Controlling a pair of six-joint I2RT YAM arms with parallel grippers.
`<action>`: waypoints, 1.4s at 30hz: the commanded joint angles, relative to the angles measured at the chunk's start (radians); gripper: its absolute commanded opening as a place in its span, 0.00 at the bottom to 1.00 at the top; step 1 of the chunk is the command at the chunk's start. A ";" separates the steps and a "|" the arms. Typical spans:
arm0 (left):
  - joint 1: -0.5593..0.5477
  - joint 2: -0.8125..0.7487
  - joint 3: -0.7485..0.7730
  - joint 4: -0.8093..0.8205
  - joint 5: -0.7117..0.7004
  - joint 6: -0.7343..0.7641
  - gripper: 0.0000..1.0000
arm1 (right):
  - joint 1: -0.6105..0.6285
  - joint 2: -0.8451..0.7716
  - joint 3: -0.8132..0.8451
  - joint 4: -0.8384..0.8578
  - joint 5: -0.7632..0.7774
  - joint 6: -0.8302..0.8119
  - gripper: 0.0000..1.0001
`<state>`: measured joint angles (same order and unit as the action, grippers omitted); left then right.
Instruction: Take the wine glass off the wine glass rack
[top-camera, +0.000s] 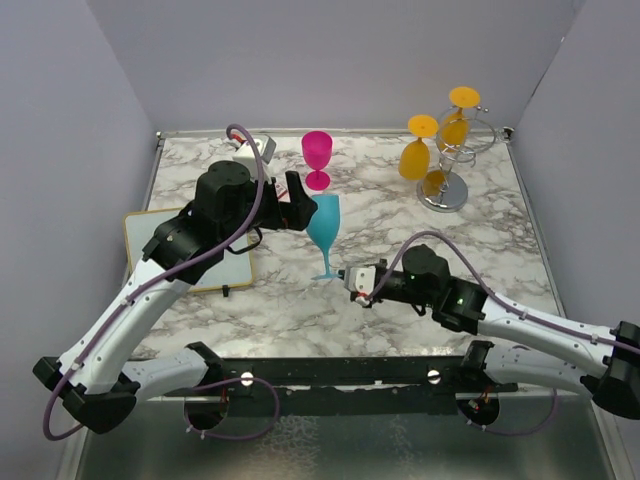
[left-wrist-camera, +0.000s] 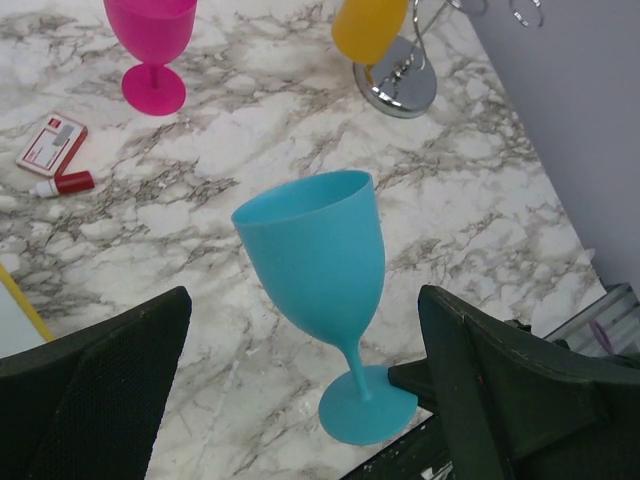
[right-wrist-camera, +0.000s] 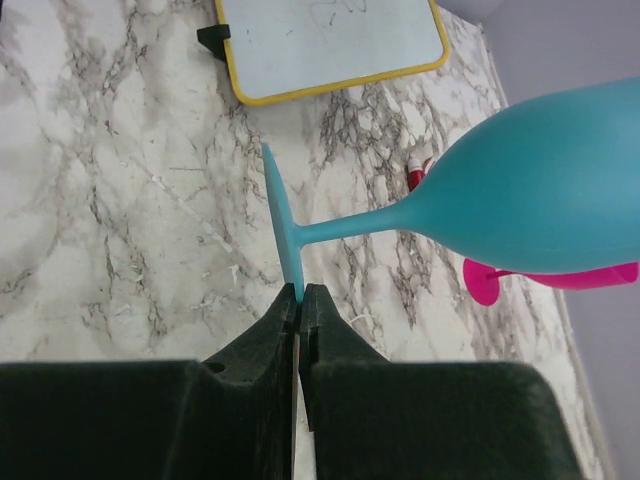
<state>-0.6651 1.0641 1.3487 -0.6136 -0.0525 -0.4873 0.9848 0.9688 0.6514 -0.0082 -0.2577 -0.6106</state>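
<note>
A blue wine glass (top-camera: 323, 222) is held slightly tilted above the table's middle, away from the wine glass rack (top-camera: 455, 165). My right gripper (right-wrist-camera: 300, 295) is shut on the rim of its foot (right-wrist-camera: 284, 235). My left gripper (left-wrist-camera: 300, 315) is open, its fingers (left-wrist-camera: 110, 380) still short of the blue bowl (left-wrist-camera: 315, 250). The silver rack stands at the back right, with two orange wine glasses (top-camera: 415, 150) hanging upside down from its arms. In the left wrist view the rack's base (left-wrist-camera: 400, 85) and one orange glass (left-wrist-camera: 368, 28) show at the top.
A pink wine glass (top-camera: 317, 155) stands upright behind the blue one. A yellow-framed whiteboard (top-camera: 190, 250) lies at the left. A small white and red box (left-wrist-camera: 52, 145) and a red-capped tube (left-wrist-camera: 62, 184) lie near the back. Grey walls enclose the table.
</note>
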 joint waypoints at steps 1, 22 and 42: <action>0.002 0.010 0.080 -0.095 -0.044 0.045 0.99 | 0.092 0.008 -0.024 -0.001 0.242 -0.148 0.01; 0.027 0.226 0.334 -0.253 0.118 0.205 0.84 | 0.318 -0.107 -0.147 0.120 0.609 -0.676 0.01; 0.028 0.162 0.199 -0.210 0.295 0.108 0.61 | 0.318 -0.160 -0.326 0.381 0.736 -1.070 0.01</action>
<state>-0.6403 1.2301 1.5578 -0.8536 0.1516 -0.3450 1.2995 0.8112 0.3557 0.2596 0.4267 -1.5528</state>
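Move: The blue wine glass hangs by its foot in the right fingers, its bowl leaning forward, about 9 cm ahead of them, 2 cm left and 6 cm up. From the right hand, the left gripper waits about 7 cm ahead, 6 cm left and 14 cm up. From the left hand, the bowl is about 2 cm ahead, 4 cm right and 8 cm below; the pink glass some 27 cm ahead, 3 cm right, and the red box 21 cm ahead, 6 cm left, both far below. The blue glass is swung bowl-up towards the open left fingers: the right hand keeps its pinch on the foot's edge and turns nearly 60 degrees while drifting about 5 cm right. The left hand first rises and reaches forward some 3 cm, then draws back and down beside the bowl, narrowing its fingers to about two-thirds open and yawing slightly clockwise. ##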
